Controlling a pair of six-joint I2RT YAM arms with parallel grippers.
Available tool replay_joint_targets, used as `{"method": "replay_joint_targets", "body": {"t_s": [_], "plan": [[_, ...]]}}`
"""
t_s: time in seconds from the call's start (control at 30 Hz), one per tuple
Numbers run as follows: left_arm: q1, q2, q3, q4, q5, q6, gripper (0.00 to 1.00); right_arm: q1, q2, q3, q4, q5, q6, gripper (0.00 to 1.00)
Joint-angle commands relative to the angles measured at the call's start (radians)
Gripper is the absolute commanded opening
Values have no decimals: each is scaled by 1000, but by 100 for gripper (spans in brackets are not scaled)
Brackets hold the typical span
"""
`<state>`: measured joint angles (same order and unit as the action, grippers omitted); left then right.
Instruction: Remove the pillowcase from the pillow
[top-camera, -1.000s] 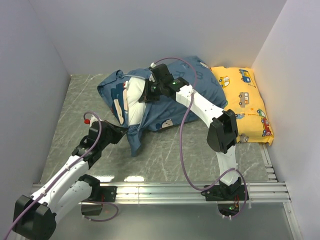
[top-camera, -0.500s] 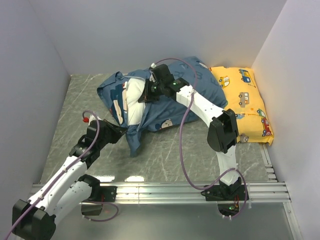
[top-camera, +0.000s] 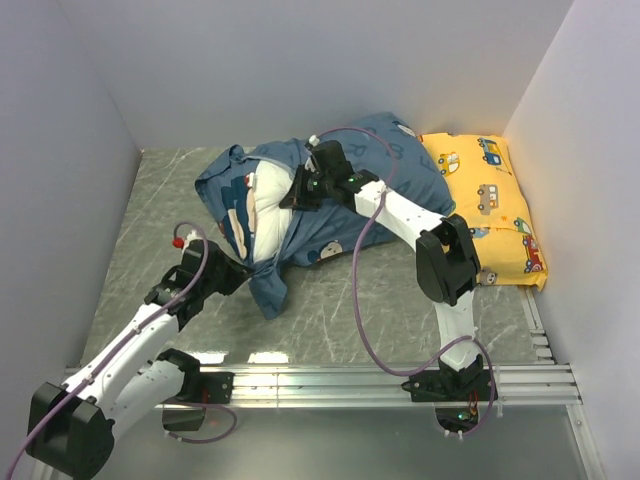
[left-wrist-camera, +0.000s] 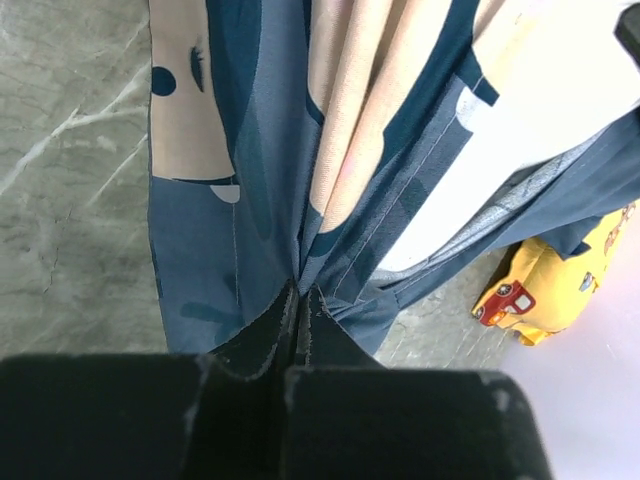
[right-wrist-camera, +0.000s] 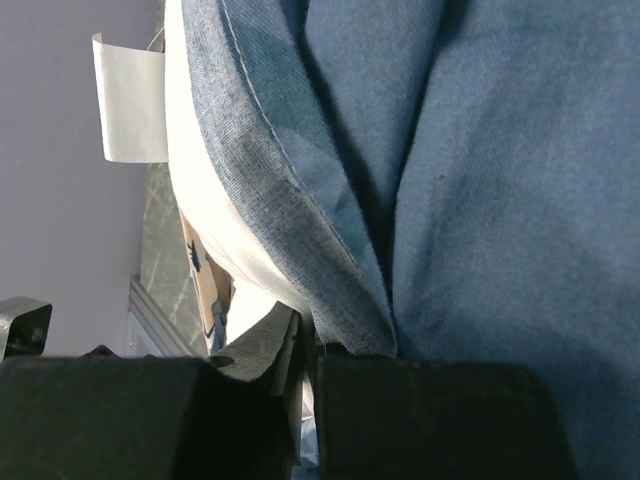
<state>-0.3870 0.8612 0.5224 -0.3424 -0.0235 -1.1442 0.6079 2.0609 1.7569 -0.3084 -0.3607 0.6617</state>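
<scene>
The dusty-blue pillowcase (top-camera: 345, 215) lies bunched at mid-table, its mouth facing left. The white pillow (top-camera: 263, 205) shows through that mouth. My left gripper (top-camera: 243, 272) is shut on the pillowcase's lower front edge; in the left wrist view the gathered printed fabric (left-wrist-camera: 260, 200) fans out from the closed fingertips (left-wrist-camera: 300, 295), with the pillow (left-wrist-camera: 560, 90) behind. My right gripper (top-camera: 298, 190) sits at the upper edge of the mouth. In the right wrist view it (right-wrist-camera: 310, 335) is shut on the hem of the pillowcase (right-wrist-camera: 300, 200), with the pillow (right-wrist-camera: 195, 190) right beside it.
A yellow car-print pillow (top-camera: 490, 205) lies against the right wall, touching the pillowcase; it also shows in the left wrist view (left-wrist-camera: 545, 290). White walls enclose the left, back and right. A metal rail (top-camera: 330, 380) runs along the near edge.
My left gripper has drawn a little towards the near side with the fabric. My right gripper has moved slightly lower. A little more white pillow shows.
</scene>
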Motion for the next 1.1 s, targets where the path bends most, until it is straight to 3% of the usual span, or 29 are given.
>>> {"method": "replay_joint_targets", "body": {"t_s": [0.0, 0.13, 0.37, 0.47, 0.6, 0.8, 1.07], "plan": [[-3, 27, -24, -135, 31, 47, 0, -74, -45, -14, 144, 249, -39, 0], [-3, 87, -73, -84, 30, 38, 0, -79, -77, -36, 160, 224, -25, 0], [2, 196, -136, 19, -7, 12, 1, -80, -108, 98, 75, 174, 7, 0], [55, 234, -144, 66, 2, 21, 0, -73, -139, 101, 61, 111, 18, 0], [198, 314, -122, 167, 40, 43, 1, -47, -258, -125, 155, 17, 24, 0], [254, 389, 16, 187, 27, 38, 1, 62, -453, -456, 198, 12, -49, 0], [252, 382, 99, 186, -73, 35, 1, 191, -389, -585, 157, 146, -151, 0]]}}
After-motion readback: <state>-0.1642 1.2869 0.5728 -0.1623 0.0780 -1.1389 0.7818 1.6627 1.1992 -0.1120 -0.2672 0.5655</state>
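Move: The left hand is shut on the gathered edge of the pillowcase. The printed flap lies about 12 cm ahead of it, 4 cm left and 6 cm lower, the bare white pillow some 13 cm ahead, 4 cm right and 5 cm below. The right hand is clamped on the pillow's right side at the hem, the pillow's middle about 4 cm left, 2 cm back and 7 cm below; the case's hanging tail, towards which it pulls, lies some 20 cm back, 3 cm left and 14 cm down. While the right hand all but holds its place, pinching the white pillow beside the case's hem, the left keeps its pinch on the case edge and sinks about 5 cm, then pushes forward some 5 cm and a little left under the printed flap's side, its fingers tipping slightly further down. The right hand then rises some 2 cm and, grip still shut, draws the pillow quickly back about 13 cm towards the robot and the case's tail, sinking a few centimetres at the end of the pull. ##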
